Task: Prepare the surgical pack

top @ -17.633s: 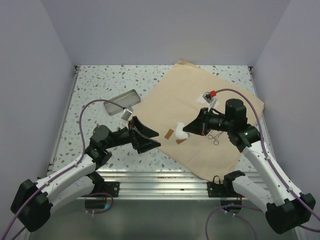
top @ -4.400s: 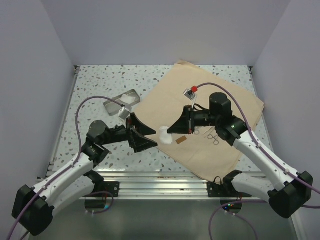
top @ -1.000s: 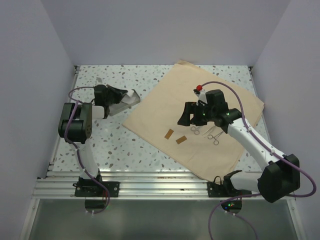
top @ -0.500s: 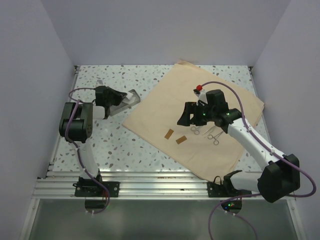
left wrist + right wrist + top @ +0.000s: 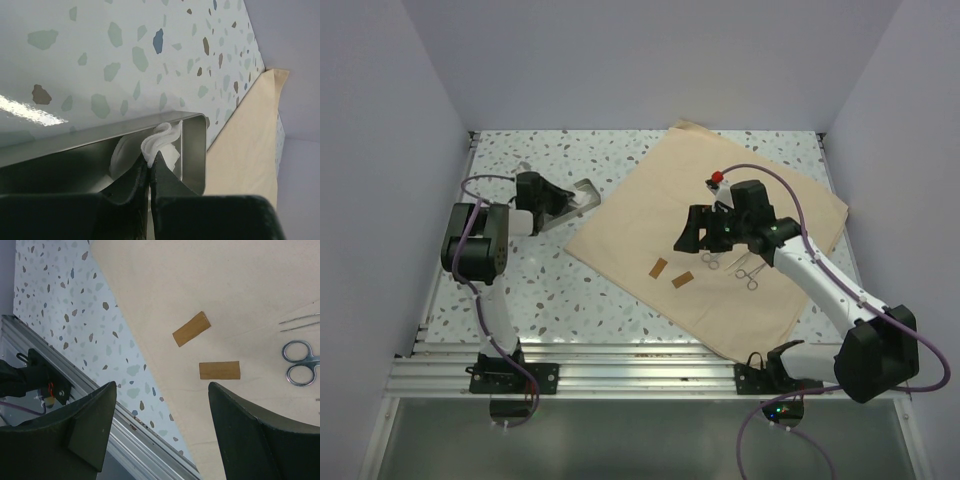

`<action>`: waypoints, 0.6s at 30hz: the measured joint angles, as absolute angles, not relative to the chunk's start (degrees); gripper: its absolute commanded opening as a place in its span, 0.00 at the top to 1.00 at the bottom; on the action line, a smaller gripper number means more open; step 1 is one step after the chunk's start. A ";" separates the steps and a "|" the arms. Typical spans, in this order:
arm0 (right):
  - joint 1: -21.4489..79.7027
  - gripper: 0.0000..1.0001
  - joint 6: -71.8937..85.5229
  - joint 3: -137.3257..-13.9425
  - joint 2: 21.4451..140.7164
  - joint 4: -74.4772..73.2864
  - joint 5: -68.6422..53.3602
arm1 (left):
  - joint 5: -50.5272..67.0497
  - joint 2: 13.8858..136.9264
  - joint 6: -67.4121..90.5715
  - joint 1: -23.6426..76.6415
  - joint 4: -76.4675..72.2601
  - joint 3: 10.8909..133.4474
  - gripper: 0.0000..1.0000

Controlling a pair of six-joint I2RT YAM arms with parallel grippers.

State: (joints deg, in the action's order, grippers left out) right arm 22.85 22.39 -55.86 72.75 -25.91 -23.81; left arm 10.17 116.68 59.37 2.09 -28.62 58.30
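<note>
The surgical pack's tan cloth [image 5: 740,200] lies flat on the right of the table, not wrapped around anything. The small steel tray [image 5: 586,189] sits apart on the bare table to the left of the cloth. My left gripper [image 5: 566,203] reaches into the tray [image 5: 196,150]. In the left wrist view this gripper [image 5: 150,163] is shut on a fold of white gauze [image 5: 162,140], which lies inside the tray. My right gripper [image 5: 686,240] hovers open over the cloth [image 5: 225,285] with nothing between its fingers [image 5: 162,385]. Silver scissors [image 5: 299,365] and forceps [image 5: 748,272] lie on the cloth.
Two brown paper strips [image 5: 191,329] [image 5: 219,370] lie on the cloth near its front-left edge. An aluminium rail [image 5: 75,390] runs along the table's near edge. White walls enclose the table on three sides.
The left gripper has moved a long way across and down into the tray, and the gauze now shows less from above. The right arm has moved down and across, and its gripper has opened.
</note>
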 measured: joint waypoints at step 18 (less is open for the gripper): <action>22.83 0.22 22.41 -55.77 72.75 -25.63 -25.10 | 5.26 114.21 53.39 5.06 -20.47 60.53 0.56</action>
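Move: The left hand already holds a gauze inside the right-hand half of the metal tray; the tray's middle lies about 2 cm back, 3 cm to its left and 2 cm below. An earlier gauze lies in the tray, some 1 cm ahead, 1 cm left and 3 cm below this hand, and the drape's left corner is roughly 14 cm back, 1 cm left and 4 cm below. From the idle right hand the tray is about 22 cm ahead, 25 cm left and 16 cm down. The left fingers let go of the pinched gauze low in the tray, parting from shut to somewhat under half open. Meanwhile the hand sinks by only about half a centimetre, then lifts nearly 1 cm, easing some 1 cm to the right, as the wrist rolls its left side up by under 10 degrees. ##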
